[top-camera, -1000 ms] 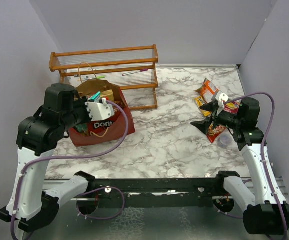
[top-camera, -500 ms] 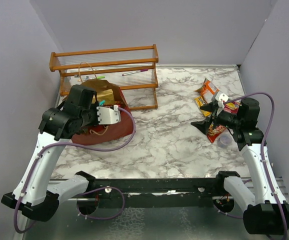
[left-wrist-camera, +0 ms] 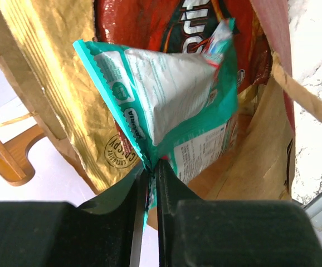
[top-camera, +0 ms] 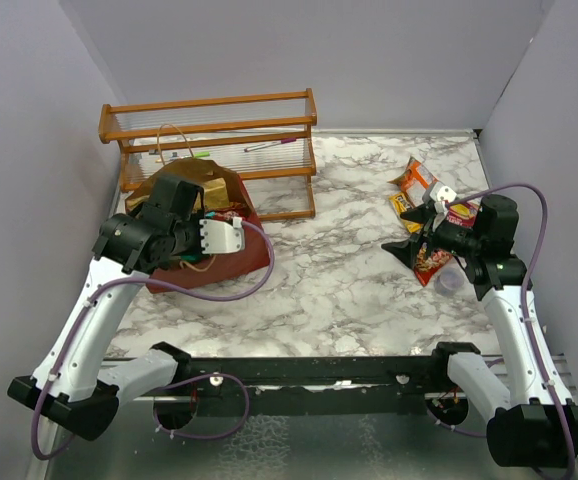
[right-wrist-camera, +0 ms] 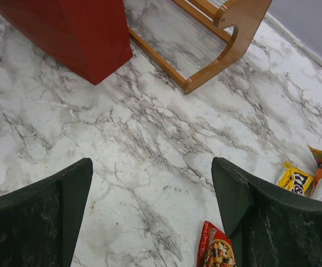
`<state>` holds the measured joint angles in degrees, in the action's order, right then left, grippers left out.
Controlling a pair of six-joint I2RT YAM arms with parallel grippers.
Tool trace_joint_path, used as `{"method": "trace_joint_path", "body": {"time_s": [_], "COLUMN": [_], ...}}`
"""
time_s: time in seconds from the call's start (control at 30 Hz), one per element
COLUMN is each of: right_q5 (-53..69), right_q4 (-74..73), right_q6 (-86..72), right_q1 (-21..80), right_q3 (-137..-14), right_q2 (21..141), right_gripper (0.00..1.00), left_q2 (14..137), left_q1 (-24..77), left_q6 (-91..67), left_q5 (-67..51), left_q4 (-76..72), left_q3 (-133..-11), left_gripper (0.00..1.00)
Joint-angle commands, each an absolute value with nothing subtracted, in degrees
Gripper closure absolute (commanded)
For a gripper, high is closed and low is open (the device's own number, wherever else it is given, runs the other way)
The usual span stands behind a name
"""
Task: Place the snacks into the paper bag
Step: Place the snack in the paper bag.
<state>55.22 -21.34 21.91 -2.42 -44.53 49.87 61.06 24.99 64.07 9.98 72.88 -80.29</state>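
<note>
The dark red paper bag (top-camera: 241, 262) stands at the left in front of the rack. In the left wrist view its tan inside (left-wrist-camera: 261, 167) holds a red Doritos bag (left-wrist-camera: 150, 22) and a gold chip bag (left-wrist-camera: 44, 83). My left gripper (top-camera: 187, 203) is over the bag's mouth. It (left-wrist-camera: 151, 167) is shut on the edge of a teal packet (left-wrist-camera: 172, 94) that hangs into the mouth. My right gripper (top-camera: 414, 235) is open and empty above the table (right-wrist-camera: 151, 164). A small red packet (top-camera: 431, 262) lies just under it (right-wrist-camera: 215, 253). Orange packets (top-camera: 417, 180) and a yellow one (right-wrist-camera: 296, 179) lie beyond.
A wooden slatted rack (top-camera: 209, 130) stands behind the bag, and its end shows in the right wrist view (right-wrist-camera: 233, 33). A small purple cup (top-camera: 451, 282) sits by the red packet. Grey walls close the left, back and right sides.
My left arm has dropped and reached forward, bringing the teal packet down into the bag's mouth. The right arm has not moved.
</note>
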Motion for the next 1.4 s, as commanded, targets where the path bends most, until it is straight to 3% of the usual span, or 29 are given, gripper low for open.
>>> {"method": "trace_joint_path", "body": {"time_s": [0.0, 0.67, 1.03, 1.37], "right_q5": [53.71, 51.03, 31.36, 23.86], "right_q4": [-19.88, -19.66, -17.34, -18.08], "right_q6": [22.56, 22.34, 18.36, 16.41], "right_q1": [-2.29, -2.29, -2.38, -2.37], "right_q3": [-43.85, -43.85, -44.66, -50.49], "right_q2": [49.43, 49.9, 54.54, 63.27], "right_gripper": [0.12, 0.12, 0.12, 0.13], "left_q2": [60.81, 60.63, 60.29, 59.31], "left_q1": [25.17, 25.14, 25.15, 25.14], "left_q6": [63.67, 59.7, 48.9, 38.25], "left_q5": [11.08, 11.16, 7.51, 7.78], "left_q4": [71.99, 64.09, 48.03, 37.53], "left_q3": [-78.52, -78.27, -78.13, -77.87], "left_gripper": [0.82, 0.5, 0.31, 0.26]}}
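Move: The left gripper still pinches the teal snack in the mouth of the paper bag; the bag's middle is about 2 cm ahead, 4 right and 12 below. Inside, the gold chip bag lies 7 cm ahead, 3 right, and the Doritos 1 ahead, 8 right, both some 8 below. From the empty right gripper, the M&M's lie 11 cm ahead, 4 right, the red snack 3 back, 11 right, both roughly 20 down. Open the left fingers to about three-quarters, sinking barely 1 cm, to let go of the teal snack inside the paper bag; then draw them off it, forward and up some 7 cm each with a drift to the right, tipping the fingers up. Late on, swing the open right gripper forward, right and down towards the M&M's, turning clockwise about 25 degrees. ##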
